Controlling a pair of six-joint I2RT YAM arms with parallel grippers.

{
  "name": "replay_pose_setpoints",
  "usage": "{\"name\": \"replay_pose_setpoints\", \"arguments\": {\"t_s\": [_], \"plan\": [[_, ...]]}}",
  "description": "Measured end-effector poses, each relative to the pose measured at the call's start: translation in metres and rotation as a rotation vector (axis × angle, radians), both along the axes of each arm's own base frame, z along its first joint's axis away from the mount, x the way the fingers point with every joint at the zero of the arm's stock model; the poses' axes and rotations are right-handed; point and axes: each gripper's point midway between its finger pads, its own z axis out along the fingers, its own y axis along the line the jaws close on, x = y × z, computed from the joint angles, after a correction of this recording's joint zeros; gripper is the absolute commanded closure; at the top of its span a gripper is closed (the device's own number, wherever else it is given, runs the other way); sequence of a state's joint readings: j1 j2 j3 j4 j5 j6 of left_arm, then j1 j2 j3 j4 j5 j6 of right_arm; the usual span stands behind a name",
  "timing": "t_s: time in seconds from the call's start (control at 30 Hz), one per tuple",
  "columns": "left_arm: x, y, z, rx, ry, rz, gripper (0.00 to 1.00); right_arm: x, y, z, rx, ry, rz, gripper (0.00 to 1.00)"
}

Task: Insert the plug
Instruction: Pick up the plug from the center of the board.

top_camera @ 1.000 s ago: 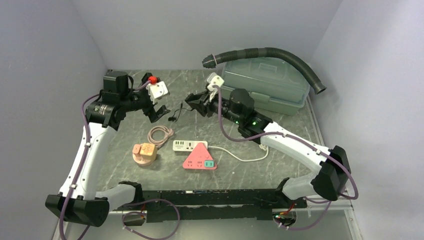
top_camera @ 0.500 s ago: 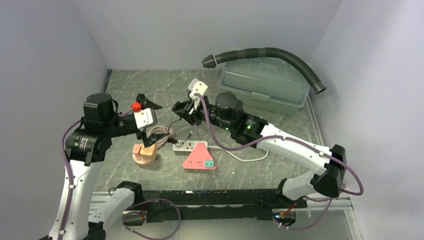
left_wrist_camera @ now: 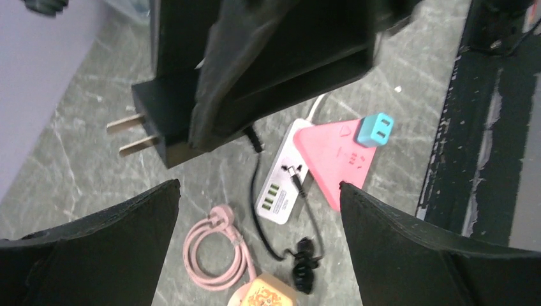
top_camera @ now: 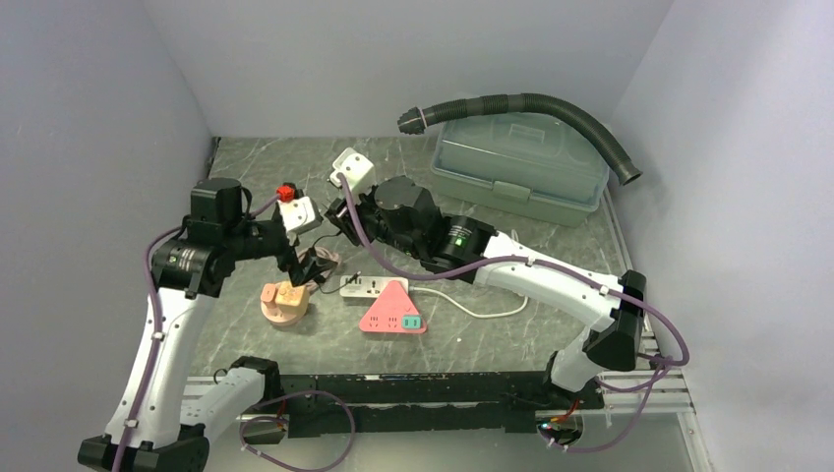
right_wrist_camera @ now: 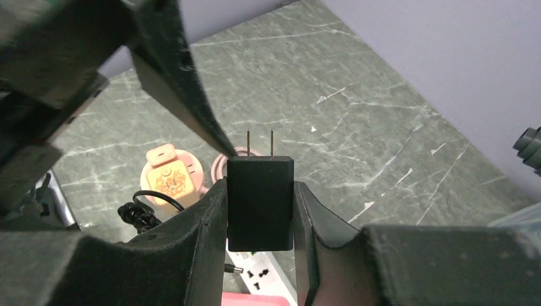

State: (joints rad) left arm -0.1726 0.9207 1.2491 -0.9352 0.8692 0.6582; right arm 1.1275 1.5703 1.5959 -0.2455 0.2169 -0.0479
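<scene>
My right gripper point(right_wrist_camera: 260, 186) is shut on a black two-prong plug adapter point(right_wrist_camera: 260, 210), prongs pointing away over the table. In the left wrist view the same adapter point(left_wrist_camera: 167, 124) hangs above the table with its thin black cable point(left_wrist_camera: 255, 185) trailing down. A white power strip point(top_camera: 362, 286) lies mid-table, partly under a pink triangular strip point(top_camera: 393, 310). My left gripper point(left_wrist_camera: 258, 188) is open and empty, close beside the right gripper point(top_camera: 337, 212), above the strips. In the top view the left gripper point(top_camera: 301, 262) is just left of the white strip.
A round pink-and-orange socket point(top_camera: 284, 300) and a coiled pink cable point(top_camera: 315, 262) lie left of the strips. A green lidded box point(top_camera: 519, 165) with a black corrugated hose point(top_camera: 536, 102) over it stands at the back right. Walls close in on three sides.
My right arm has swung left with the plug, from near the green box to above the strips. My left arm came forward from the back left and now faces the right gripper.
</scene>
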Motion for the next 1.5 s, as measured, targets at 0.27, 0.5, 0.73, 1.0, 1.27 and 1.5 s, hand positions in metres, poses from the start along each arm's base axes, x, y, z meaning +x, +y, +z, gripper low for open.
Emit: {"name": "replay_pose_setpoints", "arguments": {"t_s": [0.27, 0.5, 0.73, 1.0, 1.27, 1.5], "plan": [[0.014, 0.009, -0.024, 0.051, 0.041, 0.073, 0.63, -0.007, -0.002, -0.005, -0.007, 0.057, -0.006, 0.9], [0.016, 0.0, -0.012, 0.015, 0.049, 0.025, 1.0, -0.009, 0.003, -0.01, 0.012, 0.107, -0.009, 0.72], [0.008, -0.006, -0.007, -0.014, 0.092, -0.024, 1.0, -0.007, 0.004, -0.015, 0.018, 0.121, -0.02, 0.25], [0.003, -0.015, -0.006, -0.074, 0.2, -0.045, 1.0, 0.012, -0.031, -0.043, 0.015, 0.099, -0.047, 0.0], [0.014, -0.02, -0.01, -0.109, 0.282, -0.019, 1.0, -0.011, -0.071, -0.017, 0.149, 0.044, 0.078, 0.01], [0.021, -0.021, -0.012, -0.125, 0.329, 0.014, 1.0, -0.036, -0.065, -0.004, 0.193, -0.007, 0.206, 0.03]]}}
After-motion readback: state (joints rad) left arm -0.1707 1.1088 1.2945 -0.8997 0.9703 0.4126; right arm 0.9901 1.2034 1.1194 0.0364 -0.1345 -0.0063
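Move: The black plug is still pinched in my right fingers, its middle barely 1 cm ahead and 1 cm left of that hand point. From my open left hand it lies about 4 cm ahead, 2 cm right and 2 cm lower. Some 30 cm below my left hand, the white power strip lies about 3 cm ahead and 7 cm right, the pink triangle 2 cm back and 11 cm right, and the hose coil 8 cm ahead and 5 cm left. I pass the plug over: my left hand dips about 2.5 cm, easing forward, and shuts nearly fully on the plug's cable side while my right still holds it. Then my right fingers open wide, and that hand slips off rightward and down, then up and back, ending some 7 cm right. My left keeps its pinch, drifts 2 cm right and tips down nearly 20 degrees. ##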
